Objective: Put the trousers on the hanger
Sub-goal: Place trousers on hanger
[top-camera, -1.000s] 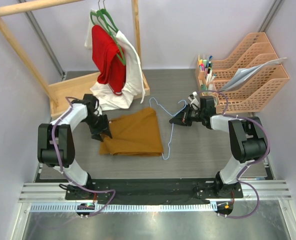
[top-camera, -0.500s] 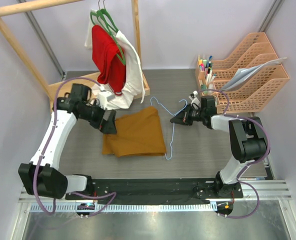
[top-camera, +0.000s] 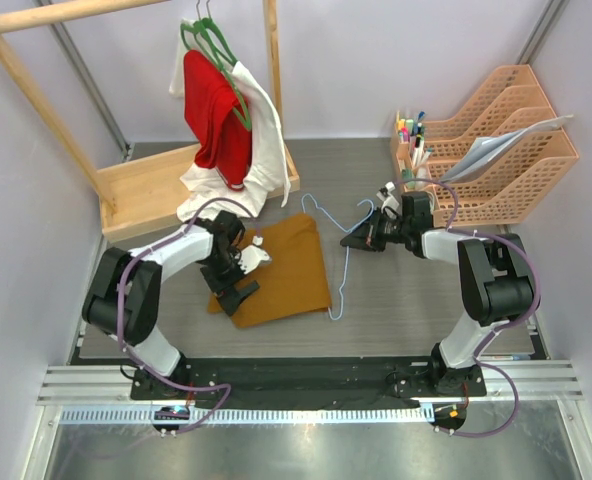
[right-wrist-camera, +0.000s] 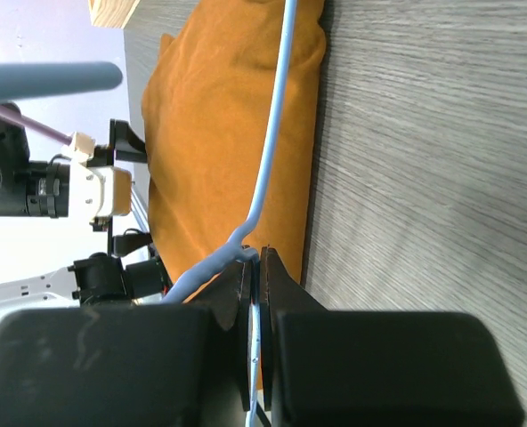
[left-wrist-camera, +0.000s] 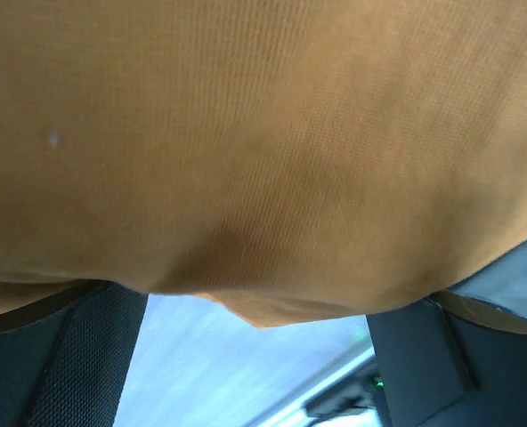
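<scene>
The mustard trousers (top-camera: 286, 262) lie folded in the middle of the table and fill the upper part of the left wrist view (left-wrist-camera: 263, 133). My left gripper (top-camera: 238, 296) is open at their near-left corner. A fold of the cloth hangs over the gap between its fingers (left-wrist-camera: 68, 356), and nothing is gripped. The thin light-blue hanger (top-camera: 342, 262) lies along the trousers' right edge, with its hook at the right, by my right gripper. My right gripper (top-camera: 354, 240) is shut on the hanger's wire (right-wrist-camera: 268, 151), which runs out from between the jaws over the trousers (right-wrist-camera: 219, 133).
A wooden clothes rack (top-camera: 146, 185) stands at the back left, with red (top-camera: 216, 115) and white (top-camera: 261, 150) garments on green hangers. Orange file trays (top-camera: 516, 140) and a pen holder (top-camera: 411, 150) stand at the back right.
My left gripper let go of the trousers' left edge, opened, swung up and away, then came down at their near-left corner. The trousers shifted slightly. The right gripper kept still on the hanger.
</scene>
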Controlling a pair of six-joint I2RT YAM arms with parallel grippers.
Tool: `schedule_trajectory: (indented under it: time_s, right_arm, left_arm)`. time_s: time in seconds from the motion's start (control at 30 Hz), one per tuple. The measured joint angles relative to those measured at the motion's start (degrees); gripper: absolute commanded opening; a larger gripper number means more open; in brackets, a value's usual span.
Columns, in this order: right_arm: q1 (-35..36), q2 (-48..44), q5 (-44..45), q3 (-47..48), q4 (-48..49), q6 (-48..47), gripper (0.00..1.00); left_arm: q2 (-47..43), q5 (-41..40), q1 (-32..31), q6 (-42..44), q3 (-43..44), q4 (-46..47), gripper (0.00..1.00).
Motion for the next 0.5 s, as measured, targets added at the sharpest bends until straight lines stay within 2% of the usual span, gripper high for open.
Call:
schedule_trajectory:
  time_s: [0.13,0.27,0.4,0.5]
  right_arm:
    - [0.0,-0.42,-0.39,0.31,-0.44,0.09,0.01]
    - [0.11,-3.21,-0.55,0.31,-0.17,2.56,0.01]
    - [0.0,-8.09,-0.04,-0.76,2.19,8.87,0.01]
    - [0.02,-12.11,0.2,-1.36,3.76,14.64,0.01]
  left_arm:
    - [0.74,-2.14,-0.31,1.07,1.18,-0.07,0.99]
    - [-2.95,1.64,1.11,2.23,1.27,-2.12,1.0]
    - [-14.38,11.91,2.62,-2.01,8.15,-8.48,0.99]
    - [-24.24,19.8,2.56,-10.25,15.1,-7.43,0.96]
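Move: The brown trousers lie right under the open left gripper, their middle about 9 cm to its right and 5 cm ahead, barely lower. The light-blue hanger, threaded into their right-hand edge, is centred some 21 cm right and 8 cm ahead of it; the white cloth is about 21 cm ahead, 2 cm left. From the right hand, gripping the hanger's neck, the hanger's middle is 5 cm left and 4 cm back, the trousers' middle 16 cm left, 7 cm back and 7 cm below. Lift the open left gripper off the trousers after a brief pause, fast and mostly straight up, some 19 cm, drifting 6 cm right as its downward fingers tip about 35 degrees to the right and forward. Keep the right fingers shut on the hanger's neck and raise it about 8 cm almost vertically, drawing the trousers' right-hand edge up with it. ##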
